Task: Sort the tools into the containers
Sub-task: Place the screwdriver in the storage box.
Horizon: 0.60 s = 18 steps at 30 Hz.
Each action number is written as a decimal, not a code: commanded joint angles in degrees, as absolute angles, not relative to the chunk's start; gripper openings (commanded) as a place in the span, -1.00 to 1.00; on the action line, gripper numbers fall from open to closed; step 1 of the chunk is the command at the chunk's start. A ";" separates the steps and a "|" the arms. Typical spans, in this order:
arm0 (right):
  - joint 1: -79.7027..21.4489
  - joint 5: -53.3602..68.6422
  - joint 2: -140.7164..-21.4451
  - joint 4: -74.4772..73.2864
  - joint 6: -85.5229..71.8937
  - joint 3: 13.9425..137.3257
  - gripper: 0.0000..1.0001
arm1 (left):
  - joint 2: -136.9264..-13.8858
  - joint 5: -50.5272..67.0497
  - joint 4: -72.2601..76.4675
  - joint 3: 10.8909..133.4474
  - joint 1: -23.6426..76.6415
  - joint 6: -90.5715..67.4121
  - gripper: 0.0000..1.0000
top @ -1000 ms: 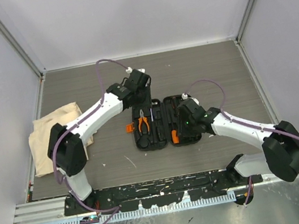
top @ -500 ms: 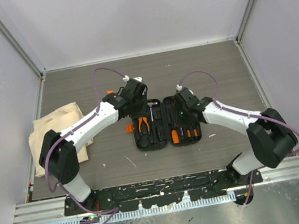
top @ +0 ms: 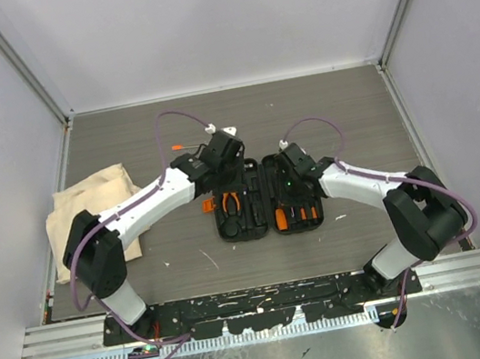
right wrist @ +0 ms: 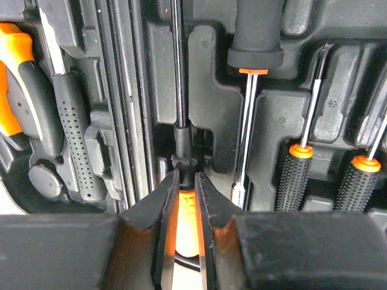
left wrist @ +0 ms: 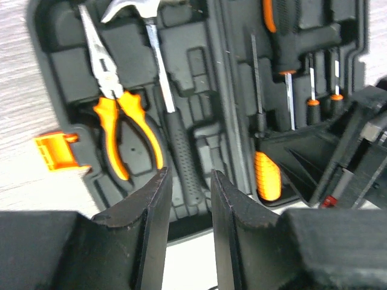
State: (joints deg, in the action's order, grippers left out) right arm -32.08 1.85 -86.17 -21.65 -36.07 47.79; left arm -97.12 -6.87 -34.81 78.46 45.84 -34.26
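The black tool case lies open mid-table. Its left half holds orange-and-black pliers and a black-handled hammer. Several screwdrivers sit in the right half. My right gripper is part open around the orange handle of one screwdriver, which lies in its slot. My left gripper hovers open over the hammer's handle with nothing between its fingers. A thin orange-tipped driver lies on the table behind the left arm. The beige cloth bag lies at the left.
An orange latch sticks out from the case's left side. A thin pale scratch lies in front of the case. The right gripper's body shows at the right edge of the left wrist view. Enclosure walls stand on three sides.
The right gripper has moved towards the far end of the case's right half and narrowed its jaws around the orange handle. The left gripper came nearer, over the case's left half.
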 commanded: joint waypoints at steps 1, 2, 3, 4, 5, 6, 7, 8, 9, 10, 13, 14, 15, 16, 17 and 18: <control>-30.76 2.69 -82.13 -20.41 -35.80 47.37 -0.54 | -94.54 -8.49 -29.19 77.30 49.19 -37.72 -0.35; -29.77 3.05 -80.96 -20.21 -35.93 47.69 -0.53 | -93.72 -8.78 -27.46 75.27 49.62 -39.08 -0.35; -28.76 3.46 -79.93 -19.81 -35.88 48.04 -0.53 | -93.19 -9.29 -25.68 73.77 50.10 -40.09 -0.35; -27.68 3.93 -79.19 -19.41 -35.77 48.43 -0.53 | -92.64 -10.03 -24.45 72.69 50.63 -41.03 -0.35; -26.60 4.40 -78.96 -19.00 -35.48 48.97 -0.53 | -92.35 -10.66 -23.35 71.85 51.10 -41.74 -0.35; -25.71 5.19 -79.19 -18.91 -34.92 49.76 -0.53 | -92.11 -11.23 -22.58 71.33 51.53 -42.23 -0.35; -25.01 6.05 -79.87 -19.12 -34.04 50.91 -0.53 | -92.10 -11.77 -21.87 70.90 52.00 -42.68 -0.35; -24.56 6.36 -80.94 -19.61 -33.30 52.55 -0.53 | -92.15 -12.30 -21.08 70.66 52.48 -42.93 -0.35; -24.19 6.64 -82.08 -20.08 -32.66 53.88 -0.53 | -92.42 -12.61 -20.41 70.60 52.91 -43.28 -0.36; -23.92 6.96 -83.18 -20.28 -32.02 54.89 -0.53 | -92.76 -12.69 -19.91 70.78 53.29 -43.59 -0.36; -23.05 8.95 -87.03 -19.90 -30.80 57.48 -0.53 | -94.32 -13.84 -19.15 71.19 55.00 -44.78 -0.40; -22.76 9.84 -87.90 -19.21 -30.62 58.03 -0.53 | -94.71 -14.07 -18.48 70.93 55.54 -45.08 -0.41; -22.24 10.63 -88.78 -18.57 -30.55 58.47 -0.53 | -95.03 -14.33 -17.82 70.55 56.15 -45.39 -0.41; -21.58 11.54 -89.84 -18.21 -30.55 59.01 -0.53 | -95.32 -14.53 -17.14 70.18 56.75 -45.81 -0.42; -21.28 12.26 -90.83 -18.12 -30.43 59.66 -0.53 | -95.60 -14.58 -16.28 69.69 57.36 -46.39 -0.43; -20.95 12.62 -91.55 -18.11 -30.27 60.18 -0.53 | -95.92 -14.62 -15.53 69.14 57.82 -46.85 -0.43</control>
State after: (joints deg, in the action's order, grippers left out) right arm -22.37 8.78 -89.25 -20.05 -32.10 57.04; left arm -95.29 -12.38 -21.87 69.97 55.61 -44.23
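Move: Just under the right fingertips lies the neck of the orange-handled screwdriver. Its shaft is centred about 5 cm ahead and 1 cm down, its handle some 3 cm back. The big screwdriver's handle lies roughly 9 cm ahead and 3 cm right, and the two small screwdrivers 6 cm right and 1 cm back. From the left hand the orange handle is about 6 cm back, 8 cm right and 10 cm down; the hammer handle is 3 cm back and 2 cm right. Rising off the screwdriver's neck, the right hand swings forward about 7 cm and up some 4 cm, passing above the shaft towards its tip, its fingers keeping their narrow gap. Meanwhile the left hand slides some 5 cm right and 4 cm back, sinking slightly, from over the hammer side towards the orange handle, fingers still apart. ##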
